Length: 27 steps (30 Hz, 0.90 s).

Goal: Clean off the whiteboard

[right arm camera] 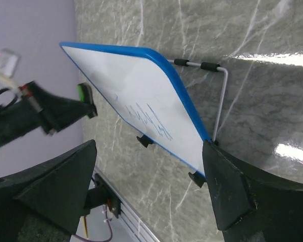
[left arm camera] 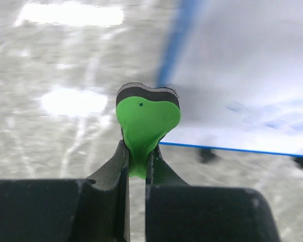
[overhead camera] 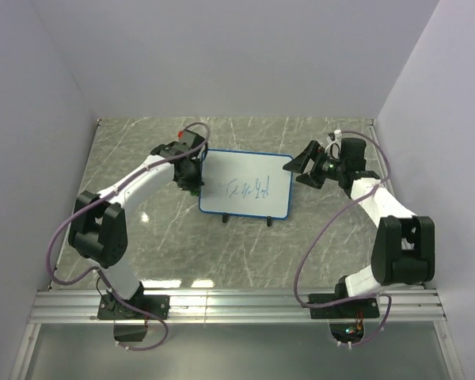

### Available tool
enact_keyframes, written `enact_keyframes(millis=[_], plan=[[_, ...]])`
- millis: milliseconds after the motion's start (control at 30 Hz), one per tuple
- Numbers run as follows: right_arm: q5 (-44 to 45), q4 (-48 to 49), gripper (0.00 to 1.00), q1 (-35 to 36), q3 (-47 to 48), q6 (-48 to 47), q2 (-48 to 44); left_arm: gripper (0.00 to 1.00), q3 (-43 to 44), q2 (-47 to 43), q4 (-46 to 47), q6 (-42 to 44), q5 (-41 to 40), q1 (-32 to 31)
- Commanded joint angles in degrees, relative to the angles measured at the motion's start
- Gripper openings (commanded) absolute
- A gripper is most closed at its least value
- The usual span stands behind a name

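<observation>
The whiteboard (overhead camera: 247, 186) stands propped at mid-table, blue-framed, with blue scribbles (overhead camera: 249, 190) across its middle. My left gripper (overhead camera: 191, 180) is at the board's left edge, shut on a small green eraser (left arm camera: 147, 121) with a black felt face. The eraser is level with the board's blue left frame (left arm camera: 174, 45). My right gripper (overhead camera: 303, 168) is open at the board's right edge. In the right wrist view its jaws stand wide apart, and the whiteboard (right arm camera: 141, 91) has its lower near corner close to one fingertip (right arm camera: 212, 156). The green eraser (right arm camera: 83, 92) shows beyond the far edge.
A wire stand (right arm camera: 222, 96) props the board from behind, and small black feet (right arm camera: 145, 141) sit under its lower edge. The marble table (overhead camera: 142, 158) is walled on the left, back and right. An aluminium rail (overhead camera: 237, 305) with both arm bases runs along the near edge.
</observation>
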Motion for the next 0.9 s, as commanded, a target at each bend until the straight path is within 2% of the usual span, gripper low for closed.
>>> enact_keyframes(millis=[0, 200, 300, 367, 500, 633, 867], plan=[[-2.22, 5.32, 0.91, -0.23, 1.72, 0.87, 2.1, 0.0, 4.3, -2.68, -3.1, -3.77, -1.35, -6.32], [-0.19, 5.32, 0.89, -0.23, 4.88, -0.37, 7.55, 0.0, 7.38, 0.65, -0.37, -5.45, -1.17, -15.63], [-0.72, 7.34, 0.88, -0.23, 5.68, -0.02, 10.1, 0.0, 10.63, 4.34, -1.16, -5.8, -1.61, -18.54], [-1.86, 8.48, 0.83, -0.23, 5.86, 0.33, 11.68, 0.0, 12.22, 5.75, -0.73, -5.97, -1.44, -19.52], [-3.18, 9.02, 0.68, 0.3, 5.42, -0.45, 13.09, 0.0, 14.67, 7.95, 1.9, -5.98, 0.93, -21.45], [-2.74, 7.69, 0.47, 1.53, 4.37, -2.21, 14.32, 0.0, 17.93, 13.21, 3.32, -5.71, 1.03, -23.21], [-0.02, 8.4, 0.31, 2.06, 0.06, -2.91, 13.53, 0.0, 18.9, 17.36, 9.45, -6.85, 1.9, -23.83]])
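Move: The left hand already holds the green eraser at the whiteboard's left edge. The blue writing's middle is some 17 cm to its right, level ahead, about 4 cm lower; the left clip on the board's bottom edge lies roughly 10 cm right, 8 cm back, 9 cm below. For the open right hand, the grip spot on the board's right edge is about 3 cm ahead, 2 cm left, 5 cm below. Sweeping about 20 cm to the right and slightly back, the left hand carries the eraser over the board to the last letters, rising 3 cm early, then sinking about 4 cm, turning some 20 degrees clockwise and keeping its grip. Meanwhile the right hand eases down 5 cm and a little forward, then closes its fingers about halfway, pinching the board's right edge. ##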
